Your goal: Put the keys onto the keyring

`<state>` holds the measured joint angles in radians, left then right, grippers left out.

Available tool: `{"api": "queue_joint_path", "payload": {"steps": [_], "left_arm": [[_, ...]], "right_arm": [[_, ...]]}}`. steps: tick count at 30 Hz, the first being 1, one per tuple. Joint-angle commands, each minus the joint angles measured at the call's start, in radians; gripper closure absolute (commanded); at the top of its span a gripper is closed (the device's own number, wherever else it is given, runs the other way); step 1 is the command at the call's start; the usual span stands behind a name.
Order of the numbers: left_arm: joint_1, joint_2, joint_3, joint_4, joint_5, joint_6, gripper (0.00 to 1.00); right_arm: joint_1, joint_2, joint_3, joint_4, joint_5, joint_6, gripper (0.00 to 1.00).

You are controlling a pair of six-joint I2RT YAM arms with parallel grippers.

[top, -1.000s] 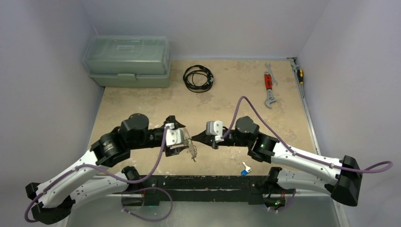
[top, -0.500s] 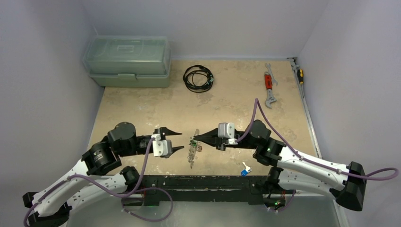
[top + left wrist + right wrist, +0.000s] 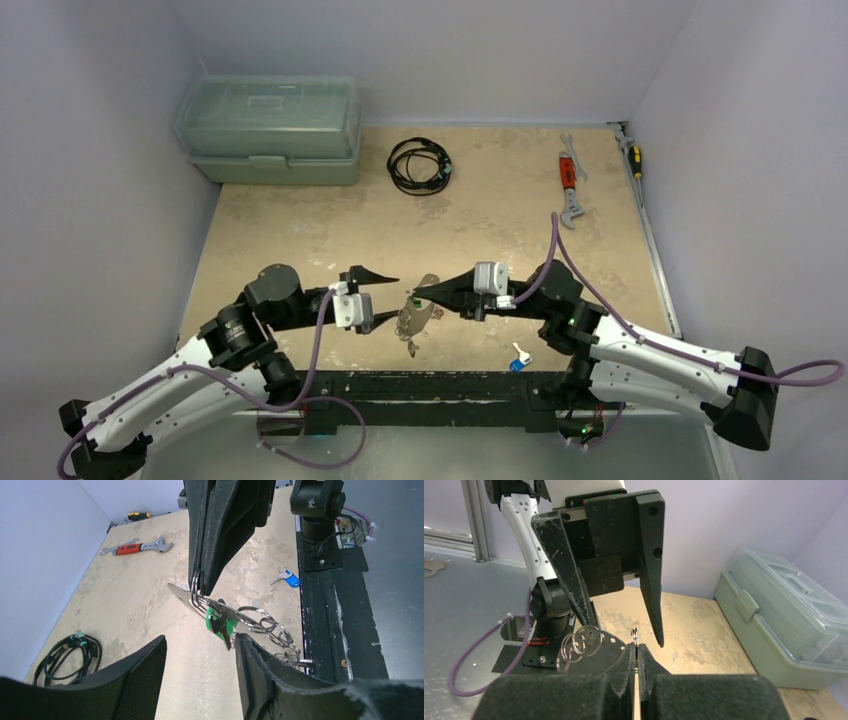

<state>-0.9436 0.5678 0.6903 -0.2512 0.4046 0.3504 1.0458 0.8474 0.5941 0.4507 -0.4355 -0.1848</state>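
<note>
My right gripper (image 3: 636, 648) is shut on the thin silver keyring (image 3: 635, 634), held above the table near its front middle. In the left wrist view the keyring (image 3: 195, 587) sticks out of the right gripper's black fingers (image 3: 220, 535). From it hang a green-headed key (image 3: 218, 623), a flat silver piece and a chain of small rings (image 3: 261, 625). My left gripper (image 3: 201, 638) is open just left of this bunch (image 3: 414, 321), with nothing between its fingers. The green key's tip is close beside its right finger (image 3: 260, 675). A blue-tagged key (image 3: 517, 361) lies by the front edge.
A green toolbox (image 3: 270, 125) stands at the back left, a black cable coil (image 3: 420, 165) beside it. A red-handled wrench (image 3: 569, 185) and a screwdriver (image 3: 634, 155) lie at the back right. The black mounting rail (image 3: 440, 385) runs along the front edge.
My left gripper let go of the bunch, drew back left with narrower jaws, then edged toward it again. The right gripper moved slightly right, still holding the keyring.
</note>
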Motion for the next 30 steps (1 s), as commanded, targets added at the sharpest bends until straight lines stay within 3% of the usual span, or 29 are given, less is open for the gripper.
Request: {"api": "queue_joint_path", "payload": {"steps": [1,5,7,10,15,21,30], "left_arm": [[-0.003,-0.005,-0.036,0.071,-0.020,-0.032,0.45],[-0.002,-0.014,-0.077,0.097,-0.035,-0.054,0.37],[0.002,-0.025,-0.097,0.113,-0.059,-0.078,0.14],[0.011,-0.032,-0.113,0.105,-0.141,-0.133,0.05],[0.026,-0.039,-0.106,0.118,-0.214,-0.210,0.01],[0.042,-0.102,-0.133,0.187,-0.411,-0.294,0.01],[0.134,-0.073,-0.111,0.138,-0.894,-0.414,0.01]], "right_arm": [[-0.004,-0.021,-0.009,0.118,0.026,0.023,1.00],[-0.004,-0.024,-0.024,0.132,0.061,0.023,1.00],[-0.004,-0.023,-0.028,0.139,0.082,0.021,1.00],[-0.004,-0.017,-0.035,0.158,0.122,0.024,1.00],[-0.004,0.002,-0.053,0.209,0.212,0.038,1.00],[-0.004,0.037,-0.054,0.247,0.297,0.040,1.00],[-0.004,0.159,-0.002,0.313,0.432,0.056,1.00]]}}
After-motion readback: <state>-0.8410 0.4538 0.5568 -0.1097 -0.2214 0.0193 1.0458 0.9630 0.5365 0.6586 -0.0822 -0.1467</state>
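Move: Some 5 cm to the right of the left hand, 1 cm back and about level, the keyring plate hangs from the shut right fingers. The green key is 4 cm right and 1 cm back, also about level. For the right hand the plate hangs 4 cm below and 2 cm back, the green key 3 cm below and 1 cm back. The blue key lies on the table about 18 cm right, 5 cm back and 30 cm below. Opening its fingers to full width, the left hand first sinks about 4 cm beside the keyring, then rises again and swings away, forward and to the left by roughly 9 and 8 cm, turning about 45 degrees counter-clockwise. The right hand keeps its pinch and carries the keyring some 7 cm forward, yawing about 20 degrees clockwise. ##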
